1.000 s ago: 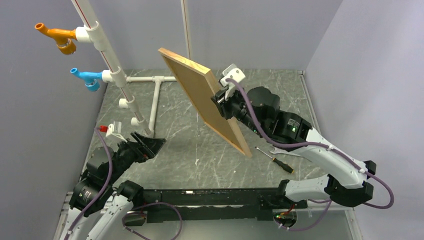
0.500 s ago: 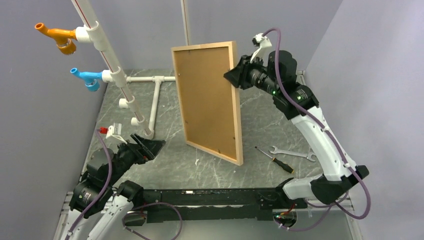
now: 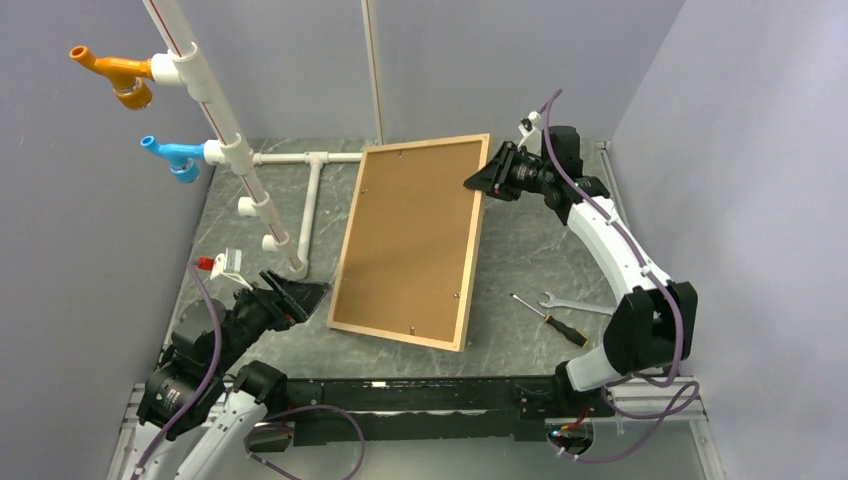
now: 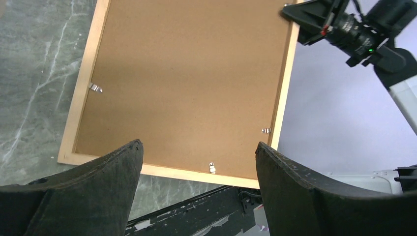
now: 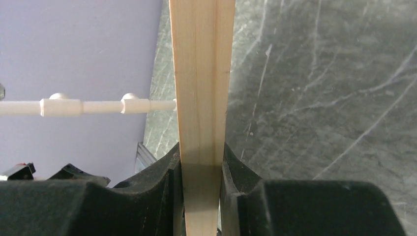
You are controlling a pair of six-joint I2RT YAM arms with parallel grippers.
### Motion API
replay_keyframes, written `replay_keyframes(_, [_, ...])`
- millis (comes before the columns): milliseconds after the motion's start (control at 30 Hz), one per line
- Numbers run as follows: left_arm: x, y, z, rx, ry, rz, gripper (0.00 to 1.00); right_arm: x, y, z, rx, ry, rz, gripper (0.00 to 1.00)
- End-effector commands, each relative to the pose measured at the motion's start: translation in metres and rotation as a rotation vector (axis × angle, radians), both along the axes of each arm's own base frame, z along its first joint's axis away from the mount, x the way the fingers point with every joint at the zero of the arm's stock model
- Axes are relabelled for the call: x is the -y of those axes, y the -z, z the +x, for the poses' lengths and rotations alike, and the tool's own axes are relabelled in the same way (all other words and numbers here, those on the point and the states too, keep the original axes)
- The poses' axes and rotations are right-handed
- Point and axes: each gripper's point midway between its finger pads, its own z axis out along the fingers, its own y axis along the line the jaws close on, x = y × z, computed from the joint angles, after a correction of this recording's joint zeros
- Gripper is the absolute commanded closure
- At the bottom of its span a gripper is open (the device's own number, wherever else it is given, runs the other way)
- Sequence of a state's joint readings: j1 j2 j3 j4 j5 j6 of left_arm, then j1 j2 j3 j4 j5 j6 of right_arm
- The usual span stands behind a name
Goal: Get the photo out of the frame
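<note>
The frame [image 3: 395, 337], thin light wood, leans tilted over the table with its back turned up. The photo's plain brown back [image 3: 410, 240] fills it; the printed side is hidden underneath. My right gripper [image 3: 474, 184] is shut on the frame's far right corner, and in the right wrist view its fingers [image 5: 231, 169] press both faces of the wood moulding [image 5: 201, 73]. My left gripper [image 3: 310, 293] hangs open just off the frame's near left corner. In the left wrist view the open left gripper [image 4: 196, 144] looks across the brown back [image 4: 187, 73], touching nothing.
Small metal clips [image 4: 212, 167] hold the back in along the frame's inner edge. A white pipe structure [image 3: 245, 160] with orange [image 3: 115, 72] and blue [image 3: 172, 155] fittings stands at the left. A screwdriver [image 3: 550, 320] and a wrench [image 3: 580, 305] lie at the right front.
The right arm has swung the frame from on edge and lifted to leaning low, back up, its near edge down by the table. The left arm has not moved.
</note>
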State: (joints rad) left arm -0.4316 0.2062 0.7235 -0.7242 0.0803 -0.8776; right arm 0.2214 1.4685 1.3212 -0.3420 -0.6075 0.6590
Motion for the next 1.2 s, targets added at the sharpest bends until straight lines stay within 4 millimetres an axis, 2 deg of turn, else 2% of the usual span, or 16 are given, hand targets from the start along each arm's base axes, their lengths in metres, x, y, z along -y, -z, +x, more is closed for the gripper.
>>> replay_keyframes(0, [-0.001, -0.007, -0.002, 0.027, -0.003, -0.015, 0.13, 0.000, 0.005, 0.017, 0.088, -0.079, 0.055, 1.00])
replay_keyframes(133, [0.000, -0.003, -0.002, 0.018, 0.000, -0.019, 0.13, 0.000, 0.042, 0.025, 0.023, -0.107, 0.053, 1.00])
replay_keyframes(300, [0.000, 0.003, -0.003, 0.006, 0.003, -0.023, 0.13, -0.004, 0.078, 0.035, -0.019, -0.127, 0.053, 1.00])
replay_keyframes(467, [0.003, 0.012, -0.004, -0.017, 0.018, -0.017, 0.12, -0.008, 0.103, 0.039, -0.025, -0.170, 0.053, 1.00])
replay_keyframes(733, [0.001, 0.015, -0.003, -0.022, 0.005, -0.011, 0.11, 0.000, 0.154, 0.042, -0.075, -0.116, -0.021, 1.00])
replay_keyframes(967, [0.004, 0.024, -0.001, -0.050, 0.015, -0.007, 0.11, 0.000, 0.184, 0.043, -0.107, -0.124, -0.058, 1.00])
replay_keyframes(1167, [0.006, 0.029, 0.000, -0.060, 0.019, -0.011, 0.11, 0.004, 0.206, 0.048, -0.136, -0.114, -0.155, 0.91])
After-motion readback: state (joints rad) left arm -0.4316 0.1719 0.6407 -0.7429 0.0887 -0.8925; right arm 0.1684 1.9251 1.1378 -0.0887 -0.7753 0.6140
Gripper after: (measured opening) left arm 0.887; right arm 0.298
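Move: The right hand holds the picture frame by its long right edge, back side up and far end raised; the bare table spot it is going to lies roughly 26 cm below, centred about 9 cm back and 15 cm left. The screwdriver is some 18 cm back and 20 cm right of the hand, the wrench about 14 cm back and 27 cm right, both at table height. From the left hand, that spot lies about 11 cm ahead, 15 cm right, 25 cm down. The right hand, keeping its grip, lowers the frame about 20 cm towards the table, tipping it forward some 20 degrees. ##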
